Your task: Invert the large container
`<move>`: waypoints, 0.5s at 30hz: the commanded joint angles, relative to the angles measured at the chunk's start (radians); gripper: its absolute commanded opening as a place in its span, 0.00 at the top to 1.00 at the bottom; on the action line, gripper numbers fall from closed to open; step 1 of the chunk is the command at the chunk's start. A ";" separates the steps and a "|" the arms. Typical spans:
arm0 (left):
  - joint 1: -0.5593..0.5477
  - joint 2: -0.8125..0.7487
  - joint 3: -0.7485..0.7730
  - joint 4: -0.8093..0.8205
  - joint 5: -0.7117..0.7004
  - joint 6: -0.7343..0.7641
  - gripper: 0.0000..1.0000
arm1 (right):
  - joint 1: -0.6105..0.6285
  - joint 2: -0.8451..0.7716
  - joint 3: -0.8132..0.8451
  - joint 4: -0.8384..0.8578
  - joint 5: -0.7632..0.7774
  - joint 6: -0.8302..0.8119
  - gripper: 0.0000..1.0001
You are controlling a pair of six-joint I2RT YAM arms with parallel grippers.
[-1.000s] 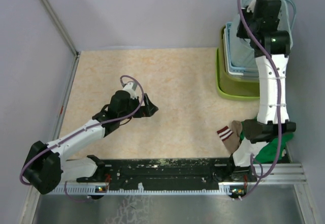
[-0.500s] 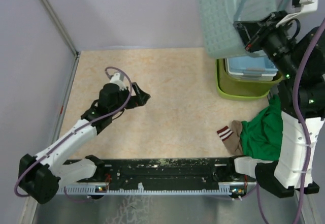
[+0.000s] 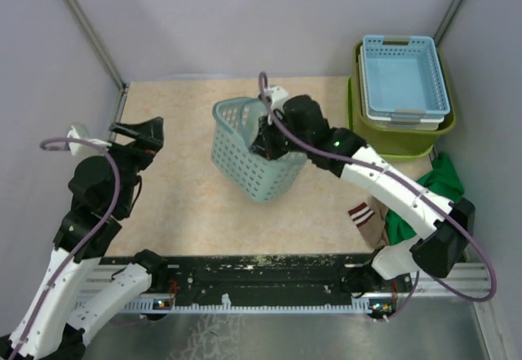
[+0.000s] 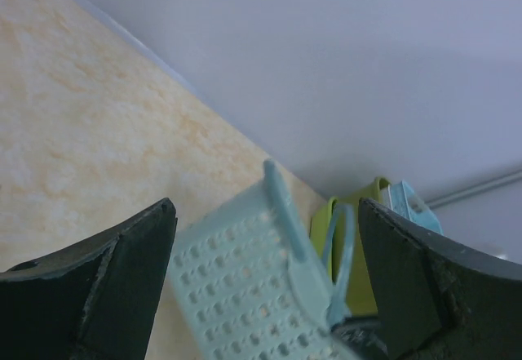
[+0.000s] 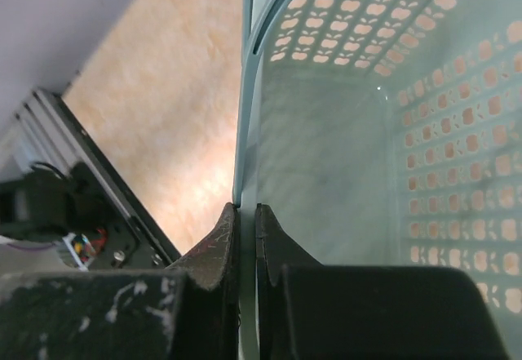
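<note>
The large container, a lime-green tub, stands upright at the back right of the table and shows small in the left wrist view. Light blue baskets sit nested inside it. My right gripper is shut on the rim of a pale teal perforated basket over the middle of the table, and the basket is tilted. In the right wrist view the jaws pinch that basket's thin wall. My left gripper is open at the far left, empty, and faces the teal basket.
A green cloth and a striped sock lie at the front right by the right arm's base. A black rail runs along the near edge. Grey walls close in the left, back and right sides.
My right arm lifted the teal basket out of the stack in the green tub and carried it left to mid-table. My left arm drew back toward the left wall.
</note>
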 commanded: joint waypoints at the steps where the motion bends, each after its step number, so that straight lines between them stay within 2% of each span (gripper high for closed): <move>1: 0.004 -0.031 -0.009 -0.068 -0.136 -0.012 0.04 | 0.087 -0.040 -0.102 0.264 0.202 -0.078 1.00; 7: 0.004 0.151 0.108 -0.165 0.015 0.086 0.02 | 0.196 -0.074 -0.362 0.488 0.401 -0.173 1.00; 11: 0.012 0.217 0.084 -0.149 0.107 0.096 0.01 | 0.229 -0.112 -0.453 0.512 0.439 -0.173 0.98; 12: 0.020 0.230 0.076 -0.137 0.138 0.099 0.01 | 0.233 -0.123 -0.463 0.502 0.435 -0.162 0.85; 13: 0.030 0.246 0.069 -0.123 0.188 0.106 0.01 | 0.237 -0.138 -0.471 0.490 0.425 -0.149 0.65; 15: 0.060 0.293 0.082 -0.116 0.279 0.123 0.00 | 0.240 -0.175 -0.479 0.460 0.398 -0.122 0.45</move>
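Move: The right gripper still pinches the rim of the large container, whose middle is about 6 cm ahead of that hand and 8 cm below; the bare table spot for it lies some 6 cm ahead, 2 cm right and 29 cm down. The green bin is about 22 cm ahead, 38 cm right and 20 cm below, the striped cloth 2 cm back, 32 cm right and 29 cm down. From the empty left hand the container is roughly 7 cm ahead, 24 cm right and 15 cm below. Lower the right gripper about 12 cm to set the container down on the middle of the table, easing back slightly and stopping before the fingers part around its rim. With the left gripper kept wide open, drift a little left first, then swing down about 7 cm, right and forward, tipping the fingers downward, over the table to the container's left. ##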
